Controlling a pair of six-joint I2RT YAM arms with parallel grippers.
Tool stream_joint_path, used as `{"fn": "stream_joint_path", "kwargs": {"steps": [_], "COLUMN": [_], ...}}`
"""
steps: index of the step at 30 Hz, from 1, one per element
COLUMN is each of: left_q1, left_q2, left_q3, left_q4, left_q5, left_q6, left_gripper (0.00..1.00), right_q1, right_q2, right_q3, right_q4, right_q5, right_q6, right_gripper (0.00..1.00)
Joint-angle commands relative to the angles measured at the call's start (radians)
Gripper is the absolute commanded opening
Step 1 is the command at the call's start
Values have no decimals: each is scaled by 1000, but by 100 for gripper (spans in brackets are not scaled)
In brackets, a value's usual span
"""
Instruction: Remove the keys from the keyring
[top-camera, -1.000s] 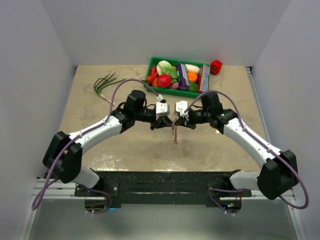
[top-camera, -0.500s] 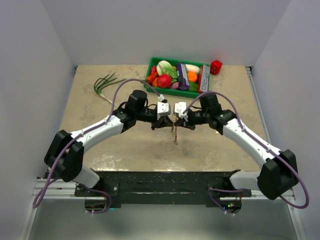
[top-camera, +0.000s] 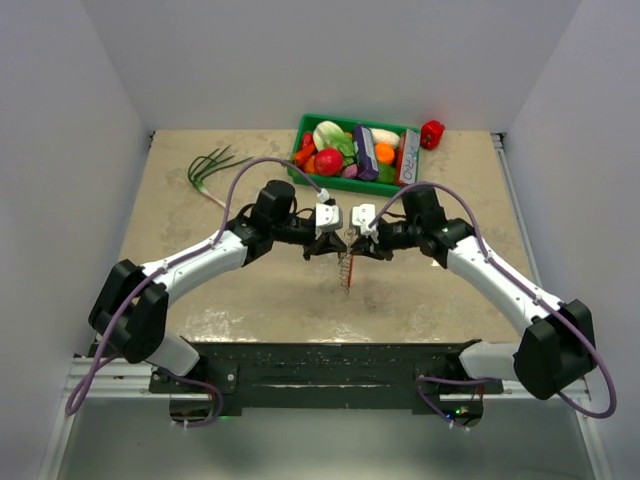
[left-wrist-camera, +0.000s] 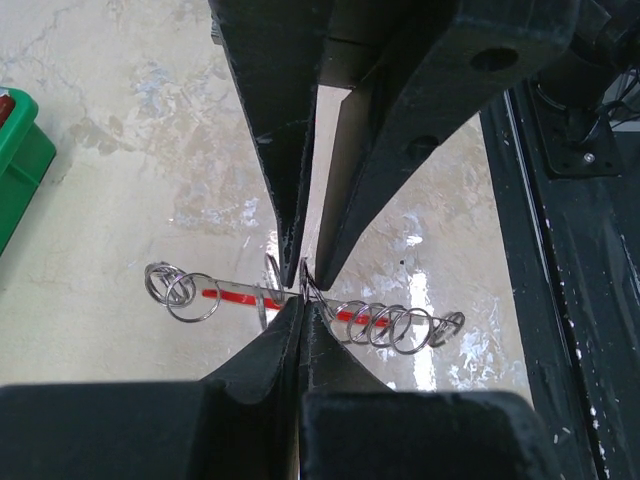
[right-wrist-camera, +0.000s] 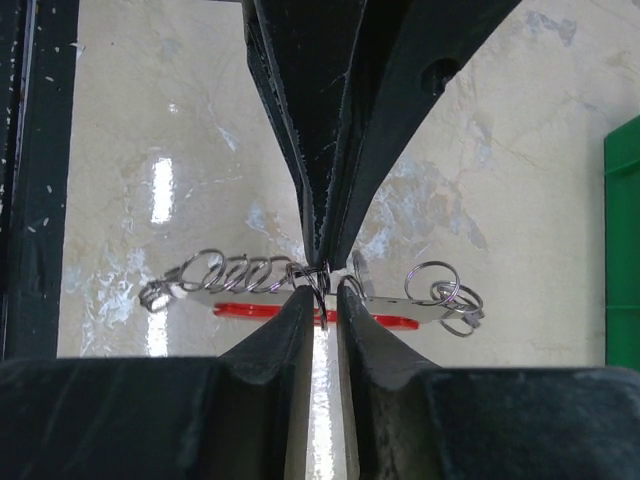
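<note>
The keyring (top-camera: 346, 270) hangs as a bunch of thin silvery rings with a red tag (right-wrist-camera: 250, 310) between the two grippers over the table's middle. My left gripper (left-wrist-camera: 302, 303) is shut, pinching one ring of the keyring (left-wrist-camera: 390, 325) at its tips. Facing it, my right gripper (right-wrist-camera: 325, 290) has its jaws slightly apart, with a ring (right-wrist-camera: 318, 275) standing loose in the gap. Flat silvery strips (right-wrist-camera: 480, 308) along the tag look like the keys seen edge-on; I cannot tell them apart. In the top view the left gripper (top-camera: 335, 243) and right gripper (top-camera: 357, 243) nearly touch.
A green crate (top-camera: 345, 186) of toy vegetables stands at the back, a red pepper (top-camera: 432, 133) to its right. A green onion (top-camera: 212, 165) lies at the back left. The black base rail (top-camera: 320, 365) runs along the near edge.
The right gripper's jaws have parted a little and the left gripper has closed on a ring. The bunch's lower end has swung slightly left.
</note>
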Motion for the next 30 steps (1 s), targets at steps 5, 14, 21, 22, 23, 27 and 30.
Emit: {"fn": "stream_joint_path", "kwargs": {"steps": [5, 14, 21, 22, 23, 27, 30], "left_q1": [-2, 1, 4, 5, 4, 16, 45], "left_q2": [-36, -41, -35, -33, -33, -39, -71], "left_q3": [35, 31, 43, 52, 55, 57, 23], "left_q4": [5, -1, 3, 0, -4, -50, -55], "left_q5": [47, 43, 61, 61, 58, 20, 21], "left_q6": [15, 18, 5, 5, 12, 38, 49], "left_gripper": [0, 0, 0, 0, 0, 0, 0], "right_q1": [-107, -110, -114, -115, -114, -114, -115], "right_q2": [2, 14, 71, 77, 83, 161, 255], "right_q3": [95, 87, 133, 138, 130, 116, 101], "right_q4": [-130, -142, -213, -213, -204, -215, -202], "right_q5": [-158, -160, -258, -258, -243, -103, 54], "right_q6": [-87, -84, -99, -98, -90, -148, -163], "right_gripper": [25, 26, 29, 30, 31, 36, 41]}}
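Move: The keyring's red-edged metal plate hangs by its wire rings between the hands: its middle is about 4 cm below and 1 cm back of the right fingertips, 1 cm to their left. From the left hand, shut on a ring, it lies some 1 cm right, 1 cm back and 4 cm below. The green vegetable bin stands roughly 23 cm ahead of the right hand, level with it sideways, 10 cm lower. Off to its right and slightly up goes the right hand, about 2 cm, its already loosened fingers coming free of the rings; there it hovers, then sinks some 4 cm, quickening at the end, while rolling about 10 degrees and opening wider. The left hand stays in place, fingers still shut on a small metal piece. ##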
